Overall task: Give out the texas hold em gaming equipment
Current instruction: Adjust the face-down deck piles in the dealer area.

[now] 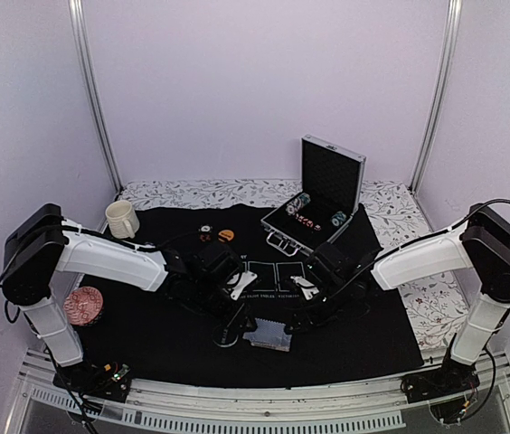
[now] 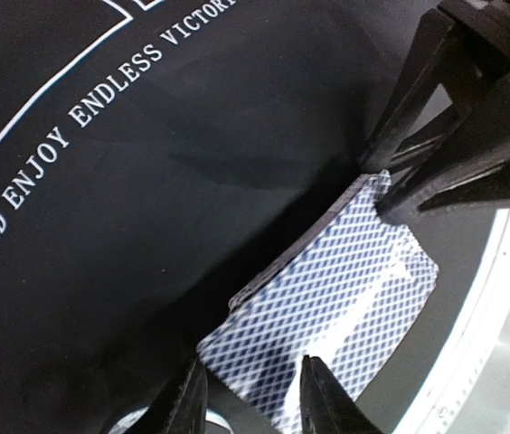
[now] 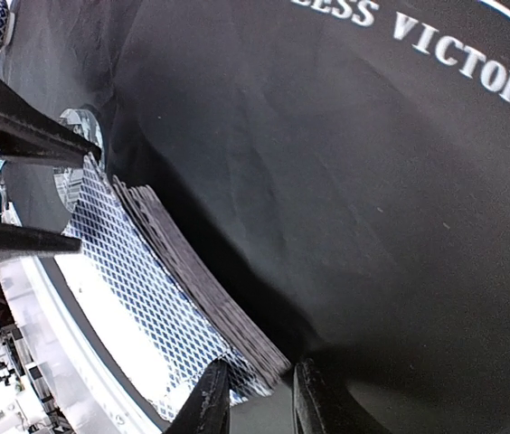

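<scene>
A deck of grey-blue-backed playing cards (image 1: 267, 339) is held tilted just above the black mat near the front centre, between both grippers. My left gripper (image 2: 253, 362) is shut on the deck's (image 2: 327, 307) near end. Its left end hides little of the stack in the top view. My right gripper (image 3: 260, 365) pinches the opposite corner of the deck (image 3: 146, 271), one finger on the patterned back and one at the underside. The right gripper's fingers (image 2: 454, 181) show in the left wrist view at the deck's far end. Striped poker chips (image 1: 305, 212) lie in the open case.
The silver case (image 1: 332, 172) stands open at the back right of the mat (image 1: 146, 334). A cream mug (image 1: 121, 218) sits back left. An orange disc (image 1: 227, 236) lies behind the arms, a reddish disc (image 1: 83, 306) at the mat's left edge, a clear round disc (image 1: 225, 341) beside the deck.
</scene>
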You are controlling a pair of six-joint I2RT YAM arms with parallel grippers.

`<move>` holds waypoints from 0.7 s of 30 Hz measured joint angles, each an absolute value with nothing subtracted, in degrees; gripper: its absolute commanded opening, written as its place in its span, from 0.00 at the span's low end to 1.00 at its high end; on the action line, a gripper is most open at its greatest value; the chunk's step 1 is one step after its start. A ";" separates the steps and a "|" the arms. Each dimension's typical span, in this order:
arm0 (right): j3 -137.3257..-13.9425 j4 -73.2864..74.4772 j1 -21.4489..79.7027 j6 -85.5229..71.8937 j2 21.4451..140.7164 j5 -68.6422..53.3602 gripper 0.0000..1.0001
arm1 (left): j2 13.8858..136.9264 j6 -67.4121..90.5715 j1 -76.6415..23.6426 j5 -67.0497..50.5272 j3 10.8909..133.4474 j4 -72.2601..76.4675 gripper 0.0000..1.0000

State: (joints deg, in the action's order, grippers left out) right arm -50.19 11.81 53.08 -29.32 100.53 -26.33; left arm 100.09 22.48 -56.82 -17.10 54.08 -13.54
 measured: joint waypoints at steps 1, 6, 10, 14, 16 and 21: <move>-50.52 11.84 53.28 -29.36 100.82 -26.24 0.26 | 100.09 22.55 -56.82 -17.37 54.02 -13.39 0.37; -51.68 12.12 53.98 -29.43 101.67 -25.98 0.26 | 100.09 22.63 -56.55 -17.56 53.52 -13.10 0.36; -52.03 12.36 54.19 -29.56 101.89 -25.69 0.26 | 100.09 22.76 -56.34 -17.61 53.32 -13.08 0.32; -52.14 12.56 54.35 -29.56 101.89 -25.23 0.26 | 100.09 23.03 -56.01 -17.80 52.84 -12.91 0.20; -52.21 12.73 54.35 -29.54 101.89 -24.80 0.26 | 100.07 23.07 -55.90 -17.89 52.53 -12.93 0.12; -52.29 12.99 54.37 -29.50 101.89 -24.14 0.26 | 99.77 23.49 -55.20 -18.37 51.81 -13.04 0.00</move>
State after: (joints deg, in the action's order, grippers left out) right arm -52.29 12.99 54.37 -29.50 101.89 -24.14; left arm 99.77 23.49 -55.20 -18.37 51.81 -13.04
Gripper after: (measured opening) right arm 0.262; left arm 0.033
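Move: The face-down deck lies between the two hands. From the left hand, around its left end, its middle is about 4 cm to the right, 1 cm back and 1 cm below; from the right hand, around its right end, it is some 4 cm to the left, 1 cm back and 1 cm below. The clear round dealer button sits about 4 cm left of the left hand and 1 cm back. The mat's printed lettering runs about 7 cm ahead of that hand and 5 cm to its right. The left hand eases about 1 cm to its left and sinks nearly 1 cm at the deck's left end, while its fingers, about a third open and astride that end at first, close to almost shut at the deck's far left corner. The right hand nudges about half a centimetre to 1 cm left early on, then all but stops, still astride the deck's right end with its gap unchanged and its fingers against the far right corner. ##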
